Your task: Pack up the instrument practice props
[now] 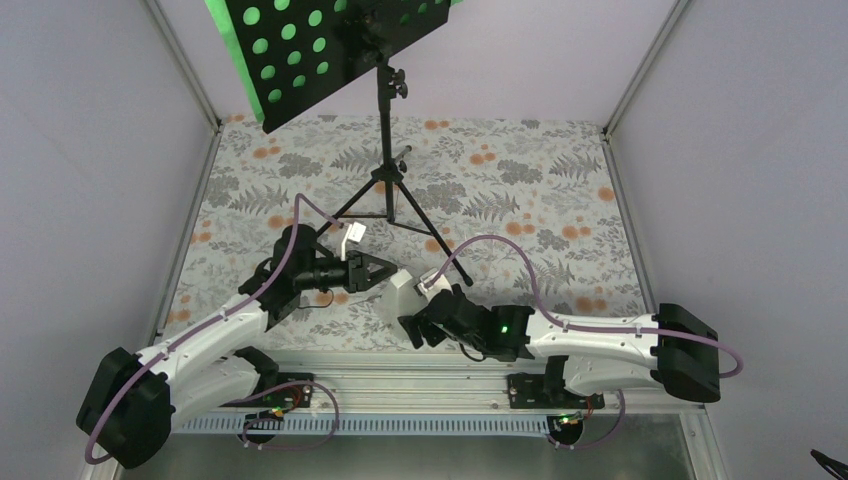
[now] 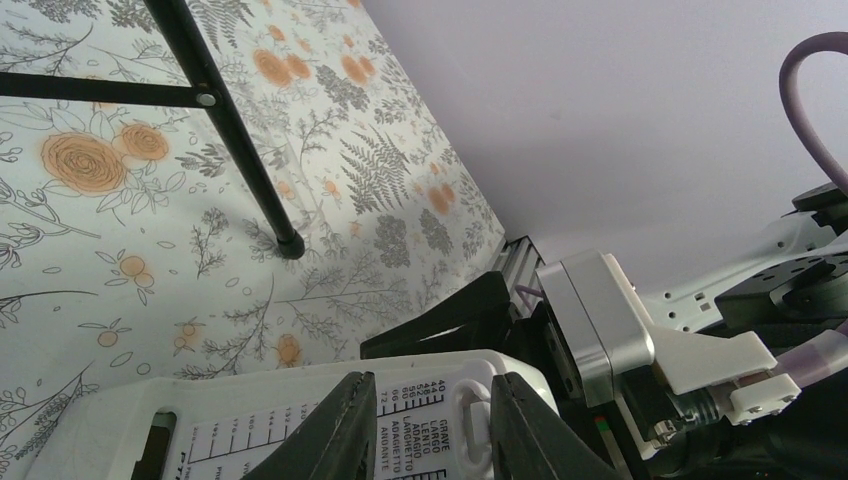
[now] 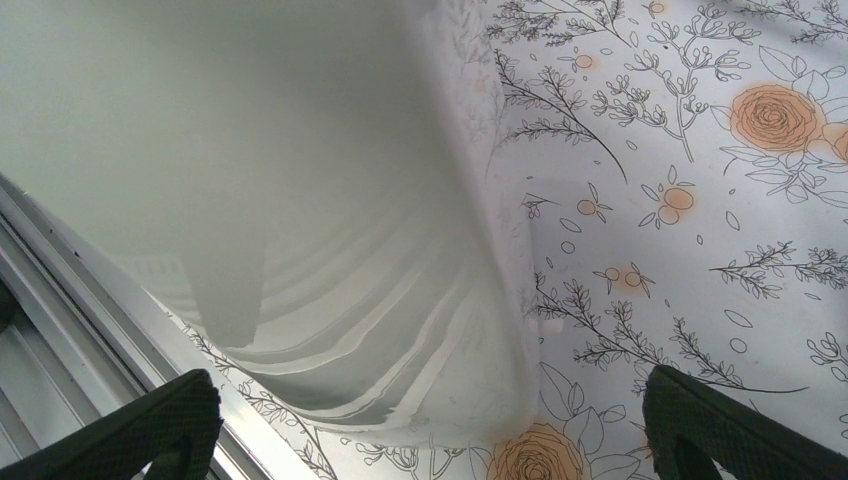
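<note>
The black tripod music stand [image 1: 384, 120] stands at the back of the table, and green shows through the round holes of its desk [image 1: 330, 45]. One tripod leg [image 2: 235, 140] crosses the left wrist view. The small white metronome [image 1: 400, 295] stands near the front centre. My left gripper [image 1: 392, 268] reaches it from the left. Its fingers [image 2: 340, 430] are narrowed in front of the tempo scale on the metronome's face [image 2: 250, 410], with a gap between them. My right gripper [image 1: 420, 312] is wide open at the metronome's base, and the white body [image 3: 330, 220] looms just ahead of it.
A floral cloth [image 1: 520, 180] covers the table. Pale walls enclose the left, right and back. An aluminium rail [image 1: 420, 365] runs along the near edge by the arm bases. A black finger of the right gripper [image 2: 450, 320] lies just behind the metronome in the left wrist view.
</note>
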`<action>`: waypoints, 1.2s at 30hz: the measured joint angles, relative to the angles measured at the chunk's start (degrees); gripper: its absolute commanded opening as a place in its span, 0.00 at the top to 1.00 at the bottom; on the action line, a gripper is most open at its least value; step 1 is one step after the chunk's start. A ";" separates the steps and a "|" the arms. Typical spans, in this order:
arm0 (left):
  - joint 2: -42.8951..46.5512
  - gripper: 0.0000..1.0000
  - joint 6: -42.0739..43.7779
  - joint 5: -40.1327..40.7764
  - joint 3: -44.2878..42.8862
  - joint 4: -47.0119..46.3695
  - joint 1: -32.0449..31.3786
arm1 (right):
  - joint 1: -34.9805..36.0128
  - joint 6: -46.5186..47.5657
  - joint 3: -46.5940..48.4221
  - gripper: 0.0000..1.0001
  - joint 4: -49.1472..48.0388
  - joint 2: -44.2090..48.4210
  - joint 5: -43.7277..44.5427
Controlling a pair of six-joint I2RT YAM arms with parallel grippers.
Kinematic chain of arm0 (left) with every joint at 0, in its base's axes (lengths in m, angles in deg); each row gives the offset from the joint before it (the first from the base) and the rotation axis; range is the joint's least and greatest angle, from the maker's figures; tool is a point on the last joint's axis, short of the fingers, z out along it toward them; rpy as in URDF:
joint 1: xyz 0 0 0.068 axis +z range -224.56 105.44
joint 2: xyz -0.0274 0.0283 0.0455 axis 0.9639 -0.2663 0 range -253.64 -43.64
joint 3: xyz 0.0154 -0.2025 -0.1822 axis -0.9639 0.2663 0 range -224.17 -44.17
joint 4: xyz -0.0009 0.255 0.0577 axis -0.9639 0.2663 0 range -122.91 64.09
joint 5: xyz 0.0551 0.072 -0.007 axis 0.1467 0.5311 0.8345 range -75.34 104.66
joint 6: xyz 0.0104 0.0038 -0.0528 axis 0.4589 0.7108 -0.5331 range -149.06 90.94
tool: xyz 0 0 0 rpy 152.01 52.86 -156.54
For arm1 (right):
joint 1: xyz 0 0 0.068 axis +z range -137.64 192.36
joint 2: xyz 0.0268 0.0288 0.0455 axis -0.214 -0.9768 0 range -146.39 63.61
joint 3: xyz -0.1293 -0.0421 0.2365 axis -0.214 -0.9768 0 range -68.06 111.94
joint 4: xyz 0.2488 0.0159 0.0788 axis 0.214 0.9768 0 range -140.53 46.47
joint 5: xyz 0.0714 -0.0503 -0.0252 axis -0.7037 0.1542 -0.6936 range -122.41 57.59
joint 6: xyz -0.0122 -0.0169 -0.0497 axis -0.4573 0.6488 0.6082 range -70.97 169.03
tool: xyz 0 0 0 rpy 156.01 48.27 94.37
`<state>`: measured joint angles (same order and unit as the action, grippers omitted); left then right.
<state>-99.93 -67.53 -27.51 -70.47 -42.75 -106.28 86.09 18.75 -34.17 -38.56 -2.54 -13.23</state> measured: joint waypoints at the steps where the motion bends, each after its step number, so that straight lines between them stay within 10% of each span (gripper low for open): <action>1: 0.02 0.70 0.00 0.07 0.00 0.02 -0.02 | 0.00 -0.04 -0.04 0.00 -0.09 0.00 0.00; 23: 0.46 0.69 -2.71 1.57 3.72 -7.41 -0.28 | 0.00 -3.72 -1.05 0.00 -0.55 -0.66 1.79; 36: 1.38 0.34 -2.58 4.96 4.55 -6.12 -0.13 | -0.39 -9.86 -1.05 0.00 6.71 -0.96 9.16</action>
<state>-98.55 -70.11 -22.55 -65.93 -48.87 -106.41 85.70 8.89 -35.22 -31.85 -3.50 -4.07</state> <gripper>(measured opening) 0.595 0.994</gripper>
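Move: At the top of the metronome's face, the left fingers are already partly closed; the metronome's middle lies about 4 cm right, 2 cm back and 9 cm below that hand. The music stand's right foot is 7 cm ahead, 16 cm right and 19 cm below, its post's lower end 17 cm ahead, 1 cm left and 14 cm below. From the wide-open right hand, the metronome's middle is about 4 cm ahead, 3 cm left, level in height. Easing away from the metronome's side, the right hand first sinks barely a centimetre, then slides about 4 cm right with a little more down and forward, turning some 15 degrees clockwise, jaws still wide open. The left hand almost holds its place by the catch at the face's top, then opens its fingers to about twice their gap, creeping a centimetre or so down, forward and left. ##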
